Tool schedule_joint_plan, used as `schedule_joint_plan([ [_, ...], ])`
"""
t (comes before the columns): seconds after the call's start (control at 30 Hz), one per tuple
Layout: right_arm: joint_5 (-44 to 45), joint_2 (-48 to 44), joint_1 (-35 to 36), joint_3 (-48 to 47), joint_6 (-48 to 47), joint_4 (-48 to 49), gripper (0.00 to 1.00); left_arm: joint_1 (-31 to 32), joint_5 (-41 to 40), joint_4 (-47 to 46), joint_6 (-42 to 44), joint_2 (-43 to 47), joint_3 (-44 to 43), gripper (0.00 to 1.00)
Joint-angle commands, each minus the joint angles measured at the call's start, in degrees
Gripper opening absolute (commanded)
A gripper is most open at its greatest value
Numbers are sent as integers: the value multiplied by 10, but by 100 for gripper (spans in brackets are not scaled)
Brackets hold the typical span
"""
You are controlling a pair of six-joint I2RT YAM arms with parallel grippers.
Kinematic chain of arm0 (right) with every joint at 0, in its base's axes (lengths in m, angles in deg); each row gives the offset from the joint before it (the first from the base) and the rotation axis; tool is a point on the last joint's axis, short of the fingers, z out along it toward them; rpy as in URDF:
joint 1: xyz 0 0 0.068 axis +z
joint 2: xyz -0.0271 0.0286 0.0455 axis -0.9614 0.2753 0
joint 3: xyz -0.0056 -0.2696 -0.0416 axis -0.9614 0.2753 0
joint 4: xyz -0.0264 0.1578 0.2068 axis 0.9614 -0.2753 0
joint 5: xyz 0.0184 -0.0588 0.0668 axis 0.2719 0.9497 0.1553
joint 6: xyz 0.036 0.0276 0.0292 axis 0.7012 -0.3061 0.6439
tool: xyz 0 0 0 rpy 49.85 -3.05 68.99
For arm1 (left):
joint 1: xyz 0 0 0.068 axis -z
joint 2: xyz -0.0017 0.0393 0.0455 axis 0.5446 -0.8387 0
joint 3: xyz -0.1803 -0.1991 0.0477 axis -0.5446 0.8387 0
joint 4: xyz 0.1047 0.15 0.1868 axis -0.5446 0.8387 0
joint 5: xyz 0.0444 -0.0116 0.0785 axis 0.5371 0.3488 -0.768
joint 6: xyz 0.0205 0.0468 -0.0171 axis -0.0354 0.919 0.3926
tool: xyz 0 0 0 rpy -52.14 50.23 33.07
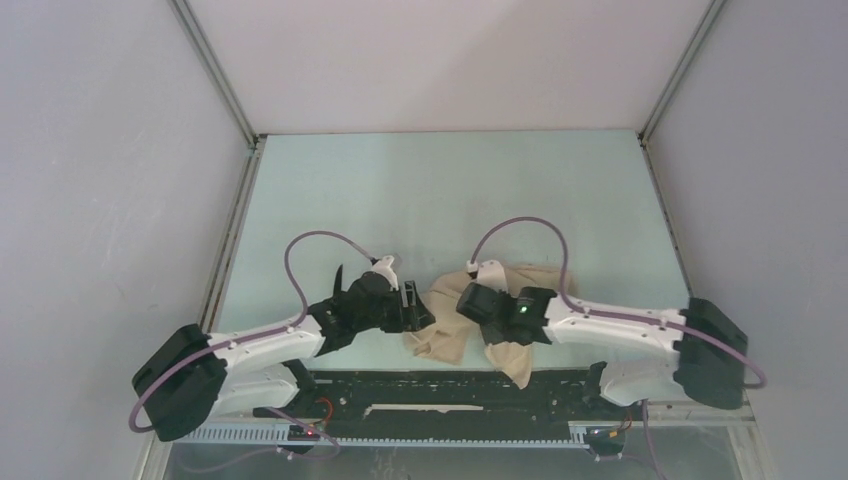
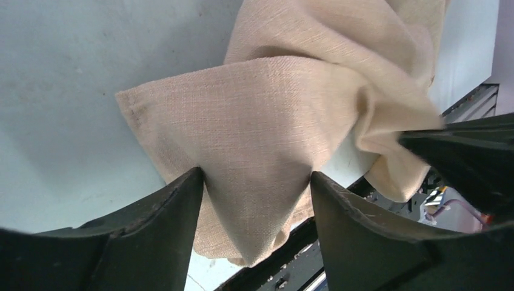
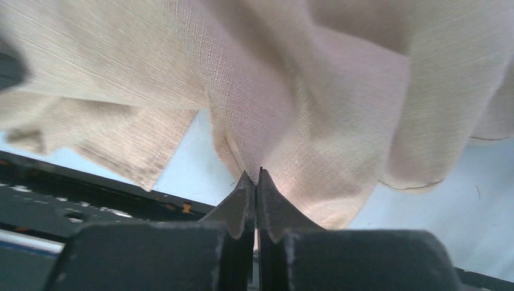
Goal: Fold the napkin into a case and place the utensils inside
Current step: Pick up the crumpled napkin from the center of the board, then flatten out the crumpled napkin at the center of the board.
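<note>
The napkin [image 1: 443, 338] is a beige cloth lying bunched at the table's near edge, between the two arms, with one corner hanging over the black rail. It is loose, not a folded case. My left gripper [image 1: 414, 304] is at its left side. In the left wrist view a hanging fold of the napkin [image 2: 260, 121] sits between the wide-apart fingers of that gripper [image 2: 256, 176]. My right gripper [image 1: 472, 300] is over the cloth's middle. Its tips [image 3: 254, 174] are pinched together on a fold of napkin [image 3: 339, 109], lifting it off the table. The utensils are out of view but for a black end showing just behind the left arm.
A black rail [image 1: 450, 392] runs along the near edge under the hanging cloth. The pale green table [image 1: 450, 190] reaches back to white walls on three sides. The right gripper's dark body [image 2: 467, 151] shows close by in the left wrist view.
</note>
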State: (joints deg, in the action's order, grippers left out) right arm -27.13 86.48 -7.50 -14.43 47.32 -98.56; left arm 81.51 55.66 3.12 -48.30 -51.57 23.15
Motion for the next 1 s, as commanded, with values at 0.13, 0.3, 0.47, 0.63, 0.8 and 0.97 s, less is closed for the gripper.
schedule_joint_plan([
  [0.13, 10, -173, -87, -15, -53, -24, 0, 5, -111, 61, 60, 29, -85, 33],
  [0.3, -15, -274, -170, -109, -151, -67, 0, 4, -199, 156, 183, 117, -238, 12],
  [0.47, -89, -294, -246, -235, -266, -42, 0, 5, -194, 195, 288, 101, -413, 0],
  [0.63, -240, -184, -420, -399, -303, -24, 0, 2, -271, 204, 380, 18, -570, 0],
  [0.8, -421, 20, -595, -587, -298, 7, 0, -113, -244, 100, 380, -100, -666, 0],
  [0.97, -462, 241, -657, -883, -296, -43, 0, -178, -169, 89, 403, -277, -889, 0],
])
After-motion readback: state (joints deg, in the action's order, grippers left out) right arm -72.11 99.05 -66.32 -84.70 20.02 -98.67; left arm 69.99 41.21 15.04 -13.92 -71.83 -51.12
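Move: The left hand's half-closing fingers straddle the napkin's left end, about 1 cm below and level with them. The napkin's middle lies some 11 cm to its right, about 2 cm below. The crossed knife and fork lie about 17 cm to its left, 3 cm farther out, on the board. The right hand already pinches the napkin, whose middle lies right under it, roughly 3 cm below. The left hand dips about 1 cm while its fingers finish closing on the napkin's left end, then climbs some 40 cm and, mostly late in the climb, swings about 20 cm forward, its fingertips tipping up over 50 degrees. The right hand keeps its pinch and rises beside it by nearly the same amount, sweeping forward over 25 cm and drifting about 8 cm right so that the two grips draw apart, its wrist tipping up and rolling left side up. ##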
